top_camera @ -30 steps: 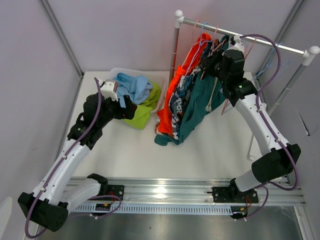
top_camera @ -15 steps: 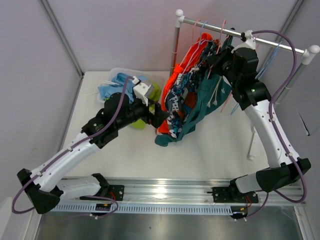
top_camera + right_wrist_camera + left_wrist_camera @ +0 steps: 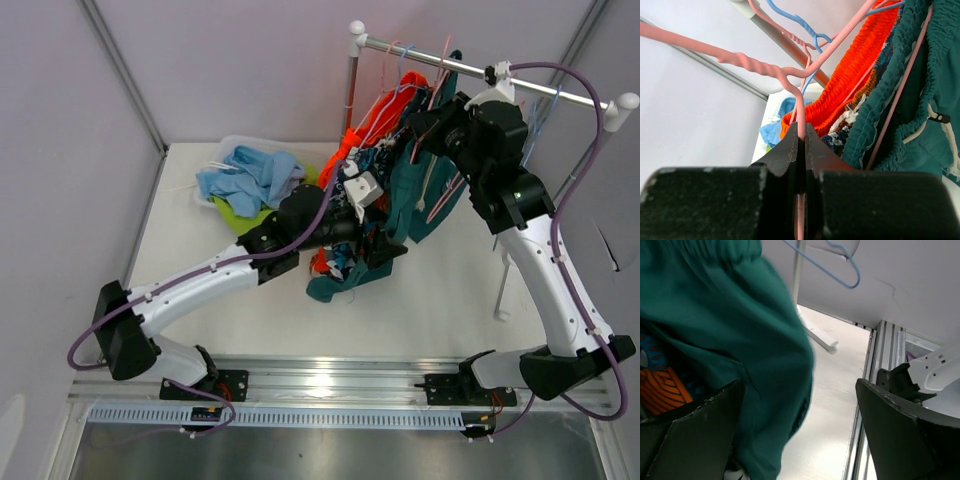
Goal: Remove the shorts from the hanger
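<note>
My right gripper (image 3: 428, 122) is shut on the wire of a pink hanger (image 3: 801, 117) up by the rail, its jaws pressed flat on the wire. From the hangers hang the bright orange shorts (image 3: 378, 112), the print shorts (image 3: 355, 180) and the dark teal shorts (image 3: 418, 195). My left gripper (image 3: 376, 238) is open, low against the hanging clothes. In the left wrist view the dark teal shorts (image 3: 715, 315) hang behind the left finger (image 3: 690, 440) and part of the wide gap. The light blue shorts (image 3: 250, 172) and lime green shorts (image 3: 245, 215) lie in a bin.
A clear bin (image 3: 228, 148) stands at the back left of the table. The white clothes rail (image 3: 560, 92) crosses the back right, with its foot (image 3: 816, 338) on the table. A blue hanger (image 3: 826, 266) hangs empty. The metal track (image 3: 320, 380) runs along the front edge.
My left arm has swung right from the bin and reached in front of the hanging shorts. My right gripper has lifted the pink hanger up off the rail.
</note>
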You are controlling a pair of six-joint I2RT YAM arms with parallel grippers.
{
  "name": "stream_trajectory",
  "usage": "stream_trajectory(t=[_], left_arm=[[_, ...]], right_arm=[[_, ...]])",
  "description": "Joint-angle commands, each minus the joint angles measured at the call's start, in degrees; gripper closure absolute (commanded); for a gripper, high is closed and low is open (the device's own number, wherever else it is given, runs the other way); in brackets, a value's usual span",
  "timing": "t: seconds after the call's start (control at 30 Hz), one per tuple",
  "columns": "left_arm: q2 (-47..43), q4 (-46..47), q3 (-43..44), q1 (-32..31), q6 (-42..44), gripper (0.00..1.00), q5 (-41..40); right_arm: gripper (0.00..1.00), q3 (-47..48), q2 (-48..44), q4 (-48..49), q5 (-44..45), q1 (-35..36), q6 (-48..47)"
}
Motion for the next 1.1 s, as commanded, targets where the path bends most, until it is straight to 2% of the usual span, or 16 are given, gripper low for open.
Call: stream_trajectory(t=[0.0, 0.1, 0.13, 0.17, 0.2, 0.23, 0.27, 0.33, 0.47, 0.5, 0.6, 0.63, 0.77, 0.87, 1.07], left_arm=[[3.03, 5.23, 4.38, -0.89, -0.58, 0.02, 1.16], [4.71, 6.19, 4.65, -0.98, -0.84, 0.18, -0.24], [5.33, 6.89, 4.57, -0.98, -0.93, 0.35, -0.85], [5.51, 7.07, 4.65, -0.98, -1.37, 0.47, -1.64], [5.68, 7.34, 4.57, -0.98, -1.46, 0.74, -2.26], [5.69, 7.51, 4.48, -0.98, -1.55, 0.93, -3.05], [5.51, 7.52, 4.39, -0.98, -1.81, 1.00, -3.75], [4.46, 8.13, 2.81, -1.59, -1.64, 1.00, -4.11], [-3.17, 7.25, -3.34, -5.45, -0.41, 1.00, -8.76], [-5.19, 7.17, -8.39, -8.33, -0.06, 1.00, -9.73], [-12.82, 7.34, -13.70, -13.35, 0.04, 1.00, -11.76], [-14.42, 7.95, -19.37, -16.42, -0.40, 1.00, -12.11], [-20.06, 9.45, -28.73, -21.01, -5.40, 1.00, -15.18], [-21.38, 10.68, -31.20, -21.37, -5.86, 1.00, -15.45], [-20.07, 10.85, -30.07, -21.81, -5.06, 1.00, -13.69]], right_arm=[[1.00, 3.94, -3.88, 4.67, 0.35, 0.36, 0.75], [1.00, 3.85, -4.32, 4.06, 0.62, 0.35, 0.57], [1.00, 3.59, -4.59, 3.88, 0.70, 0.36, 0.57], [1.00, 3.24, -4.85, 3.88, 0.97, 0.36, 0.57], [1.00, 2.89, -5.29, 3.88, 0.97, 0.36, 0.66], [1.00, 2.53, -5.47, 3.79, 1.23, 0.27, 0.66], [1.00, 2.01, -5.73, 3.71, 1.67, 0.18, 0.75], [1.00, 1.74, -6.26, 3.62, 1.93, 0.00, 0.75], [1.00, 2.09, -5.82, 2.91, 1.67, -2.54, 1.10], [1.00, 2.53, -5.65, 2.91, 1.41, -3.15, 1.19], [1.00, 3.84, -4.77, 2.30, 0.18, -6.23, 1.45], [1.00, 4.89, -4.59, 2.12, -0.34, -6.93, 1.36], [1.00, 7.01, -3.19, 0.81, -2.55, -10.19, 1.80], [1.00, 6.58, -3.62, 1.33, -2.81, -10.72, 2.42], [1.00, 8.41, -2.57, -0.07, -4.74, -11.86, 3.38]])
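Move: The left hand, open, has the loose leg of the teal shorts just beyond its fingertips, about 3 cm to its right, 2 cm ahead and 3 cm lower. The floral shorts hang some 9 cm ahead of this hand and 3 cm to its left at its height, and the orange shorts about 14 cm ahead, 8 cm left and 2 cm higher. From the right hand, already gripping the pink hanger, that teal leg is roughly 14 cm back, 2 cm left and 17 cm below. The left hand noses about 3 cm to the right and slightly down and forward onto the teal leg, shuts its fingers to pinch the cloth, then hauls it back towards the bases by some 12 cm, drifting left and down away from the hanger. The right hand keeps its pinch on the hanger's wire, easing back and up a little at first, then, as the pull comes on, sinking about 3 cm and shifting slightly right while its fingers tip down some 10 degrees. ##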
